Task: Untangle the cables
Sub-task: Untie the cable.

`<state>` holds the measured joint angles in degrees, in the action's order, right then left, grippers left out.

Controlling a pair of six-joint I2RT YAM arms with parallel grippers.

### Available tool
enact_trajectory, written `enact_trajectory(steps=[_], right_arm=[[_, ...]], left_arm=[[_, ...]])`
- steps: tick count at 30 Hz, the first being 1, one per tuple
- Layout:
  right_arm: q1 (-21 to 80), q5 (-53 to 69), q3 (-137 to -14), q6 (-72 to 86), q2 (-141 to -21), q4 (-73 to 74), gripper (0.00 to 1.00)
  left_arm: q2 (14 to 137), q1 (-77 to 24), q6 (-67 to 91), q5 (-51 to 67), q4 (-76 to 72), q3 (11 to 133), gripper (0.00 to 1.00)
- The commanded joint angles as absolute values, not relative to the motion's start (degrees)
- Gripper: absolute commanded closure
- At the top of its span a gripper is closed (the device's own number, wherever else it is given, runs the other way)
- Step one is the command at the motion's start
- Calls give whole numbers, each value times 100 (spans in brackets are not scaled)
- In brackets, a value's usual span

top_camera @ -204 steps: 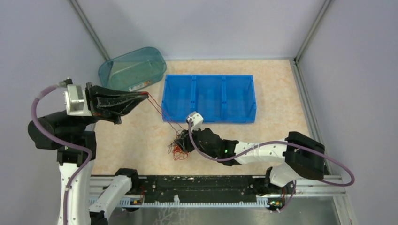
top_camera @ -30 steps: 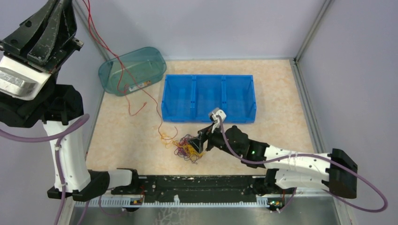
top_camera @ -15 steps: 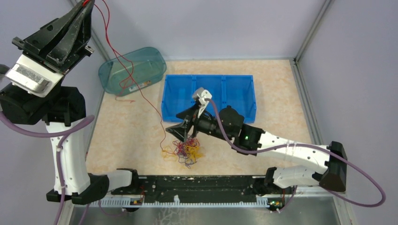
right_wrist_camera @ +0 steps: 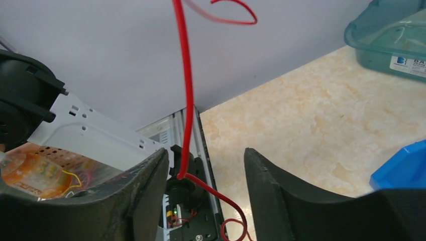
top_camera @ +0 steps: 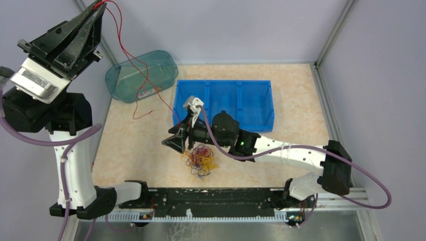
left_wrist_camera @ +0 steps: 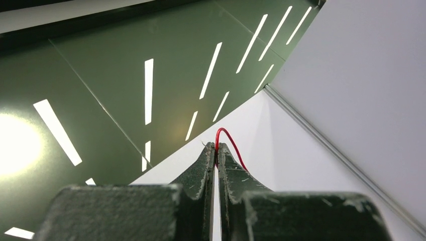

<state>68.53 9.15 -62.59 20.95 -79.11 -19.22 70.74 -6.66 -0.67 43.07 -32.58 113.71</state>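
My left gripper [top_camera: 98, 6] is raised high at the top left and shut on a thin red cable [top_camera: 131, 63]. In the left wrist view that cable [left_wrist_camera: 229, 143] loops out of the pressed-together tips [left_wrist_camera: 217, 148]. It hangs down past the teal bin toward the table. A tangle of red, purple and yellow-orange cables [top_camera: 201, 158] lies near the front middle. My right gripper [top_camera: 172, 143] hovers just left of and above the tangle, open. In the right wrist view the red cable [right_wrist_camera: 186, 100] runs down between its spread fingers [right_wrist_camera: 206, 163], touching neither.
A teal plastic bin [top_camera: 143, 75] lies at the back left. A blue three-compartment tray [top_camera: 223, 104] stands behind the right arm. The black rail [top_camera: 211, 197] with the arm bases runs along the front edge. Grey walls close in the left, back and right.
The left gripper has lifted the red cable still higher over several seconds. In the last second the right gripper rose off the tangle and moved left around the hanging red cable.
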Motion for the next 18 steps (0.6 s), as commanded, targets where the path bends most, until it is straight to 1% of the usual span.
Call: enact_trajectory(steps=[1,9,14,18], right_arm=[[6892,957,-6350,2252,-7999,-2408,45],[6895,540,-5797,2500,-8511,-2771,56],[6856,578,-5642,2716,-9064,-2835,58],[6847,447,-5243,2862,-9320,-3006,59]], left_arm=[[7044,-670,3,4346,-3366,11371,92],[7270,-671,-365,3852,-3881,11766,93],[7405,-669,-540,3823,-3878,12106,93],[7507,-668,-738,3748,-3918,12361,94]])
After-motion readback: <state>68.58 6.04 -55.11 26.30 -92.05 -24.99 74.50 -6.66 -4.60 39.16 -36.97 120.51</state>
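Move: The cable tangle that the right hand is heading for lies almost under it, about 28 cm below, some 6 cm to its right and 2 cm farther out. The red cable already runs down between its open fingers. The blue bin's middle is about 25 cm ahead, 16 cm right and 28 cm below. From the left hand, which holds the red cable high up, the tangle is roughly 74 cm below, 14 cm right and 2 cm ahead. After barely stirring at first, the right hand drops faster and faster, about 14 cm down along the red cable towards the tangle and slightly left, its left-pointing fingers tipping some 10 degrees down while their gap narrows from over half open to about two fifths, without shutting. The left hand keeps its shut grip on the red cable and draws it up about 3 cm and a little back, tilting some 10 degrees. ##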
